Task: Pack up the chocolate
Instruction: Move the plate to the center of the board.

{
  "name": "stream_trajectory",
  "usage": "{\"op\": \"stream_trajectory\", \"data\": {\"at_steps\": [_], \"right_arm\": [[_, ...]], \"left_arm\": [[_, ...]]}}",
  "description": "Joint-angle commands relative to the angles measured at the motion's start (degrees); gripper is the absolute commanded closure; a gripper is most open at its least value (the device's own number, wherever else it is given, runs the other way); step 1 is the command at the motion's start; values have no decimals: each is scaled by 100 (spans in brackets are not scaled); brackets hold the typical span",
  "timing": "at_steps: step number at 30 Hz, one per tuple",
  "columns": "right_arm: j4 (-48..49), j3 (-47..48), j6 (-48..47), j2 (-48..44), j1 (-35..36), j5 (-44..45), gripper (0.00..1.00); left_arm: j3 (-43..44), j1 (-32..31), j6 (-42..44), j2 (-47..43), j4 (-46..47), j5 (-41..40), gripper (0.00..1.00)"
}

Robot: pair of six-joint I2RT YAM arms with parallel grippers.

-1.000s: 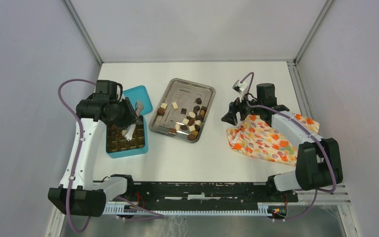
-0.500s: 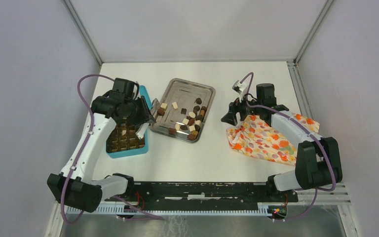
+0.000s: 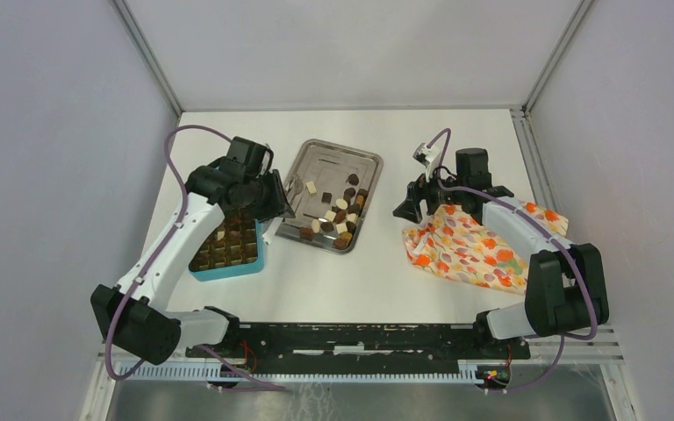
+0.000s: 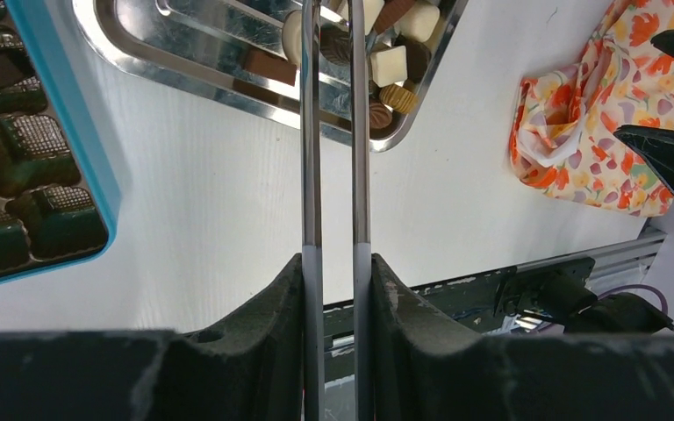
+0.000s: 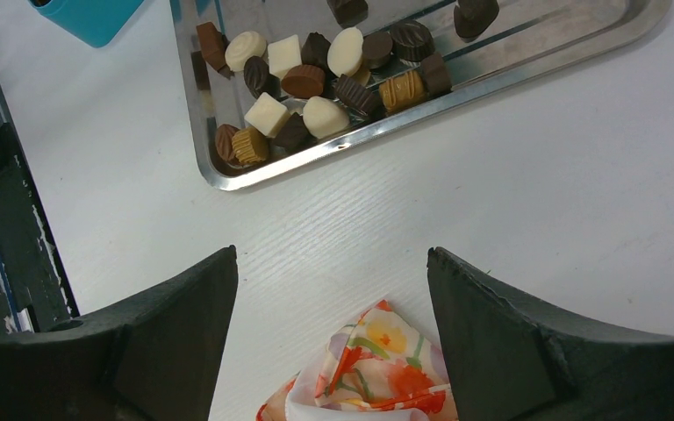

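Note:
Chocolate pieces (image 3: 338, 215), dark, mid-brown and cream, lie heaped at the near end of the steel tray (image 3: 333, 158). My left gripper (image 3: 272, 197) is shut on a pair of metal tongs (image 4: 329, 132). The tongs' two arms stand slightly apart and their tips reach over the tray's left part, by a cream piece (image 4: 291, 35). Whether anything sits between the tips is cut off. The teal box (image 3: 225, 254) lies under the left arm with chocolates in its cells. My right gripper (image 3: 408, 209) hangs open over the table right of the tray, holding nothing.
An orange floral cloth (image 3: 469, 250) lies crumpled at the right, its corner below the right gripper (image 5: 329, 254). The tray (image 5: 562, 35) and its chocolates (image 5: 316, 79) lie ahead of that gripper. The rail with the arm bases runs along the near edge.
My left arm has swung right with the tongs, from over the teal box to the tray's left side. The right arm has not moved.

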Motion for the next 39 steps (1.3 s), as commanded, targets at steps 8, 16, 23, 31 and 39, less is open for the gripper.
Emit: {"op": "stream_trajectory", "data": {"at_steps": [8, 16, 23, 31, 39], "right_arm": [[251, 100, -54, 8, 129, -186, 16], [-328, 479, -1929, 282, 1034, -448, 18], [-966, 833, -4387, 747, 2125, -598, 65], [-478, 841, -4636, 1326, 3298, 488, 82], [-148, 1150, -3829, 2164, 4074, 1717, 90]], "left_arm": [[292, -221, -301, 132, 572, -176, 71], [386, -230, -250, 43, 563, -268, 71], [403, -229, -289, -183, 490, -456, 71], [494, -226, -319, -438, 132, -882, 70], [726, -227, -275, -553, -213, -1190, 70]]}}
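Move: The plate's middle lies about 17 cm to the left of my right hand, some 3 cm ahead and 12 cm below it. The plate's near right corner is 12 cm left and 10 cm back. The blue box's middle is some 38 cm left and 8 cm back, the flowered cloth's some 18 cm right and 7 cm back. From my left hand, the plate is roughly 7 cm ahead, 8 cm right and 18 cm below. After a brief pause I swing my empty right hand about 17 cm left and 12 cm back, then sink it 9 cm, to just off the plate's near edge beside its near right corner. My wrist turns roughly 55 degrees counter-clockwise and points more steeply down as my wide-open fingers close nearly shut. My left hand, still holding the tongs, rises some 3 cm. ##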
